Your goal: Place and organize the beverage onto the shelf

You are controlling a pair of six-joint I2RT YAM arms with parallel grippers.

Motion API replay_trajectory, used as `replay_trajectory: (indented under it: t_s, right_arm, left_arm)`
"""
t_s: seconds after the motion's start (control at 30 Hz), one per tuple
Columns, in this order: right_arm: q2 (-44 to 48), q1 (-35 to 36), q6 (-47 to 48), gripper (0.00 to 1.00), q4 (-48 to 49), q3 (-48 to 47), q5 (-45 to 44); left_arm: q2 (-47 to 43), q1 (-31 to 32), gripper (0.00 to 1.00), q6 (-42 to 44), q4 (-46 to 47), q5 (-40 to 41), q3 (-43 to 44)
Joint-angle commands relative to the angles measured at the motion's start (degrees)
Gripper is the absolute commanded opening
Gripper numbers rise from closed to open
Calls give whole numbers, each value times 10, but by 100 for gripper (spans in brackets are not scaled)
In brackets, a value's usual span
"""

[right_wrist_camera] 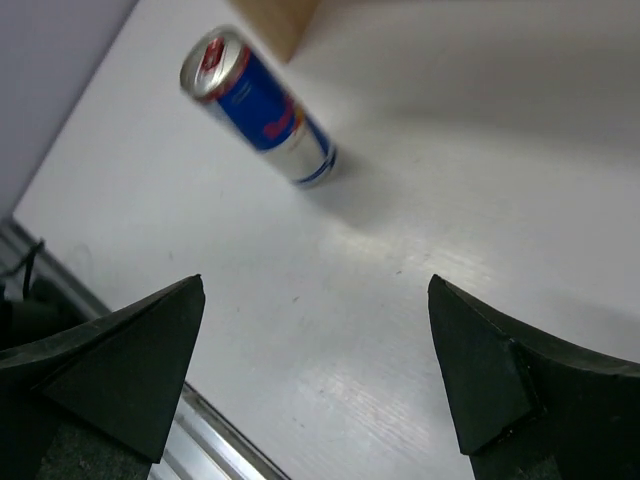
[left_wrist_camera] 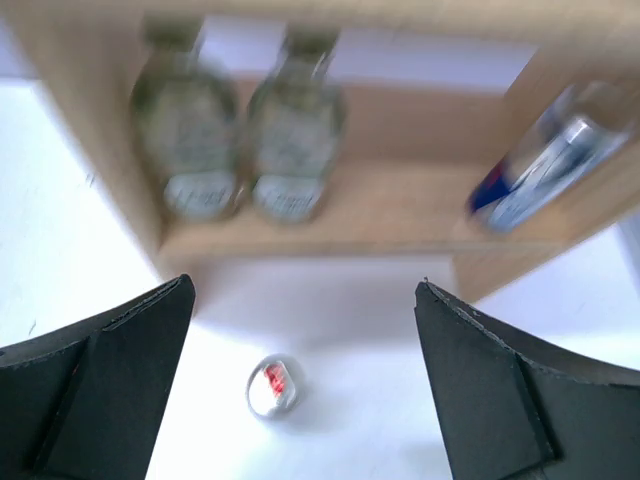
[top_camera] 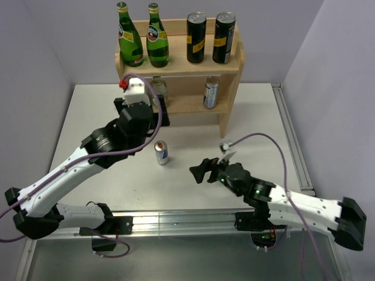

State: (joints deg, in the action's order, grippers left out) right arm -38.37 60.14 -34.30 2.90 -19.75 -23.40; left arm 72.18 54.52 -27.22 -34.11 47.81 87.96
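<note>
The wooden shelf (top_camera: 229, 70) stands at the back of the table. Two green bottles (top_camera: 130, 38) and two black cans (top_camera: 196, 38) stand on its top board. One blue-and-silver can (top_camera: 211, 92) stands on the lower tier and also shows in the left wrist view (left_wrist_camera: 545, 165). The other blue-and-silver can (top_camera: 162, 153) stands upright on the table in front of the shelf. My left gripper (top_camera: 143, 114) is open and empty, held above the table before the lower tier; that can's top (left_wrist_camera: 272, 387) shows below its fingers (left_wrist_camera: 140, 350). My right gripper (top_camera: 205, 170) is open and empty, right of the can (right_wrist_camera: 260, 107).
Two clear glass bottles (left_wrist_camera: 190, 140) stand at the left of the lower tier, just beyond my left gripper (left_wrist_camera: 303, 290). A shelf leg (right_wrist_camera: 275, 20) is behind the can. A metal rail (top_camera: 176, 221) runs along the table's near edge and another down the right side (top_camera: 296, 152).
</note>
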Motion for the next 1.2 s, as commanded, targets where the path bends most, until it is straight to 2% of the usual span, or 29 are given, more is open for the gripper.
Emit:
replay_trajectory:
  t_s: [0.0, 0.1, 0.27, 0.4, 0.53, 0.8, 1.03, 1.17]
  right_arm:
    - [-99, 3, 42, 100, 186, 9, 142]
    - [-202, 3, 49, 100, 249, -11, 155]
    - [-378, 3, 59, 100, 308, -99, 166]
    - [-463, 3, 63, 100, 359, -149, 149]
    - [-546, 3, 84, 100, 368, -215, 112]
    - [-648, -11, 94, 100, 372, -304, 45]
    - [-701, -20, 95, 100, 399, -315, 24]
    - [-723, -22, 100, 100, 445, -311, 18]
  left_arm:
    - [-84, 4, 99, -71, -76, -2, -63]
    - [-146, 7, 99, -87, -104, -5, -124]
    - [-217, 7, 99, -100, -110, -11, -224]
    - [-254, 8, 99, -112, -105, -12, -270]
    - [-275, 8, 99, -105, -87, -20, -307]
    - [-289, 8, 99, -92, -71, -25, -322]
    - [-293, 8, 99, -78, -53, -32, -332]
    - [-287, 8, 99, -74, -53, -29, -331]
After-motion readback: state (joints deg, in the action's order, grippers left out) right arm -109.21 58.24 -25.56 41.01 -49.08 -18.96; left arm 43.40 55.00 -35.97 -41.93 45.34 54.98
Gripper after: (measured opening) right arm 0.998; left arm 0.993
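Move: From the right gripper the last can stands on the table about 13 cm ahead and 17 cm to the left, its middle some 9 cm lower. The foot of the shelf's left front leg is roughly 10 cm farther left than the can and 11 cm farther out; the right leg's foot lies about 24 cm ahead of this gripper and 13 cm to its right. From the raised left gripper the can is about 33 cm below, 2 cm ahead and 3 cm right. Swing the open right gripper about 18 cm left towards the can, dipping first, then carry it some 11 cm forward while it sinks further, until the can is at the mouth of the fingers; keep them wide open. Meanwhile draw the empty left gripper down, left and back from the shelf, tipping it slightly down, and hold it there, open. ##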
